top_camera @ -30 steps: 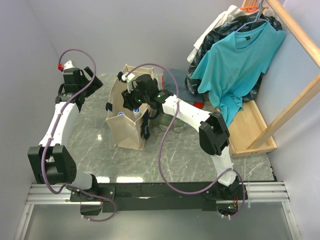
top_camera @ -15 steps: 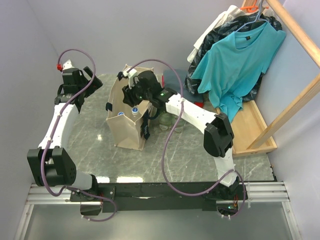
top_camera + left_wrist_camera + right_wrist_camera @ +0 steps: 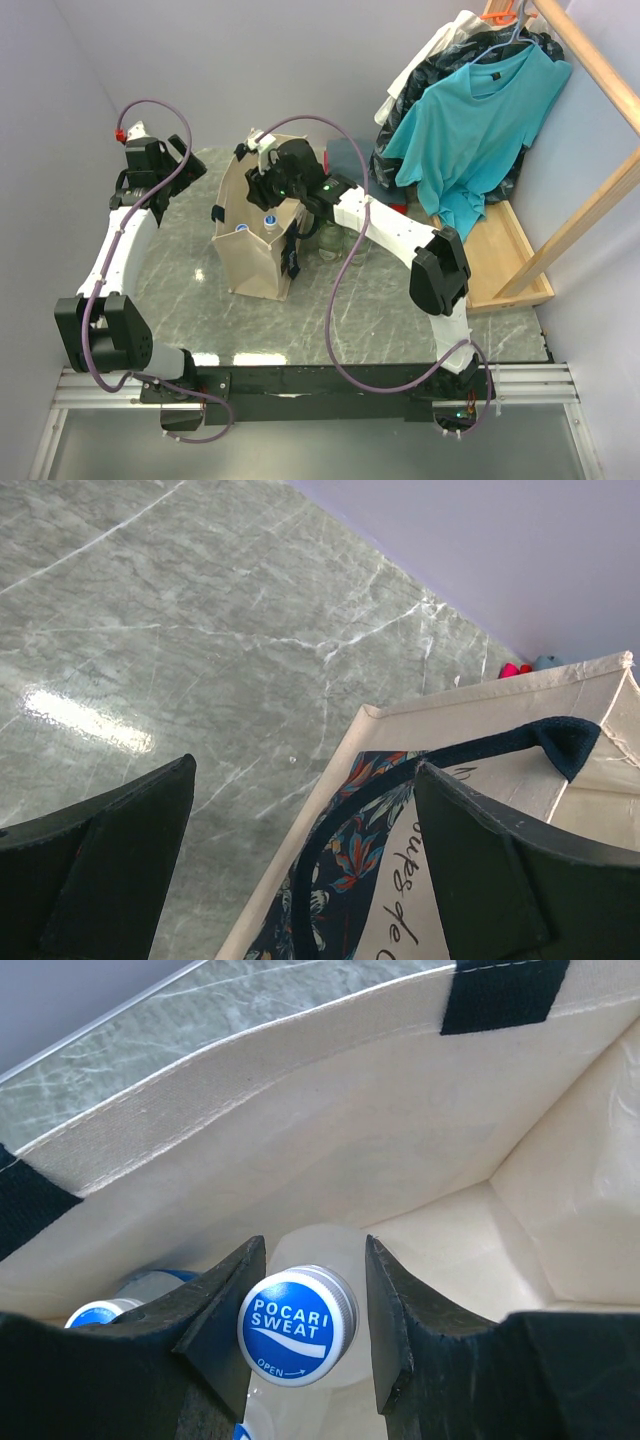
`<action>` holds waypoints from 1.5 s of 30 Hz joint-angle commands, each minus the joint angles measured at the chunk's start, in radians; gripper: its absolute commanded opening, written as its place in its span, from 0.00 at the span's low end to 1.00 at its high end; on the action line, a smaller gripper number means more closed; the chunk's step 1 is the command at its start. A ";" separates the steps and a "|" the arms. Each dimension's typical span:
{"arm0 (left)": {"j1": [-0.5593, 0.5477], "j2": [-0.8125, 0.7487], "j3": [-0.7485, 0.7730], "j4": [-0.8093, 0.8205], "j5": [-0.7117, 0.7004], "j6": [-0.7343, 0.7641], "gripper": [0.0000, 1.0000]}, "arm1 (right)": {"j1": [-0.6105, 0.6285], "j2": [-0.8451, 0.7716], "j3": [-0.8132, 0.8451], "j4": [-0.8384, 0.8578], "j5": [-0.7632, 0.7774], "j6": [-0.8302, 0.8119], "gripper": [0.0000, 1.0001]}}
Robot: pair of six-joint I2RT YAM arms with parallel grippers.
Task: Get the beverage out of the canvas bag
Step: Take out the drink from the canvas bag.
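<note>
The canvas bag (image 3: 255, 265) stands upright on the marble table, beige with black straps. My right gripper (image 3: 272, 192) reaches down into its open top. In the right wrist view its black fingers (image 3: 228, 1295) press on either side of a clear beverage bottle (image 3: 297, 1325) with a blue Pocari Sweat cap, so the right gripper (image 3: 312, 1245) is shut on it. That cap (image 3: 268, 221) shows inside the bag. My left gripper (image 3: 150, 165) hovers at the back left, apart from the bag. The left gripper (image 3: 305, 767) is wide open and empty over the table to the left of the bag.
A second blue-capped bottle (image 3: 95, 1313) stands in the bag beside the held one. Clear bottles (image 3: 330, 240) stand on the table right of the bag. A teal shirt (image 3: 470, 120) hangs over a wooden rack (image 3: 505, 250) at the right.
My right gripper has moved a little up and toward the back, and the bottle cap has shifted with it. The left arm has hardly moved.
</note>
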 commanded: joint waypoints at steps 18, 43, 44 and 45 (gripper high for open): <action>0.004 -0.036 -0.009 0.024 0.011 -0.012 0.96 | 0.006 -0.153 0.102 0.142 0.070 -0.011 0.00; 0.004 -0.033 -0.012 0.029 0.015 -0.019 0.96 | 0.011 -0.243 0.151 0.085 0.061 -0.051 0.00; 0.004 -0.034 -0.012 0.030 0.015 -0.018 0.96 | 0.012 -0.248 0.157 0.080 0.061 -0.055 0.00; 0.004 -0.033 -0.012 0.032 0.015 -0.020 0.96 | 0.014 -0.251 0.159 0.077 0.062 -0.057 0.00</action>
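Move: The right hand already grips the Pocari bottle by its cap inside the canvas bag. The two green bottles, the likely set-down side, stand about 14 and 21 cm to its right, 4 cm back and 16 cm lower. The bag's right rim is some 7 cm right, straight across and about level. The nearer remaining white-capped bottle stands 4 cm back, 2 cm right, 15 cm below. From the left hand the nearer green bottle lies about 29 cm right and 12 cm back. Upward, slowly at first and then faster, the right arm draws the Pocari bottle about 7.5 cm towards the bag's mouth, drifting some 2 cm right, towards the right rim. The fingers keep their hold around the cap while the hand tips up and turns clockwise by only about 5 degrees. ##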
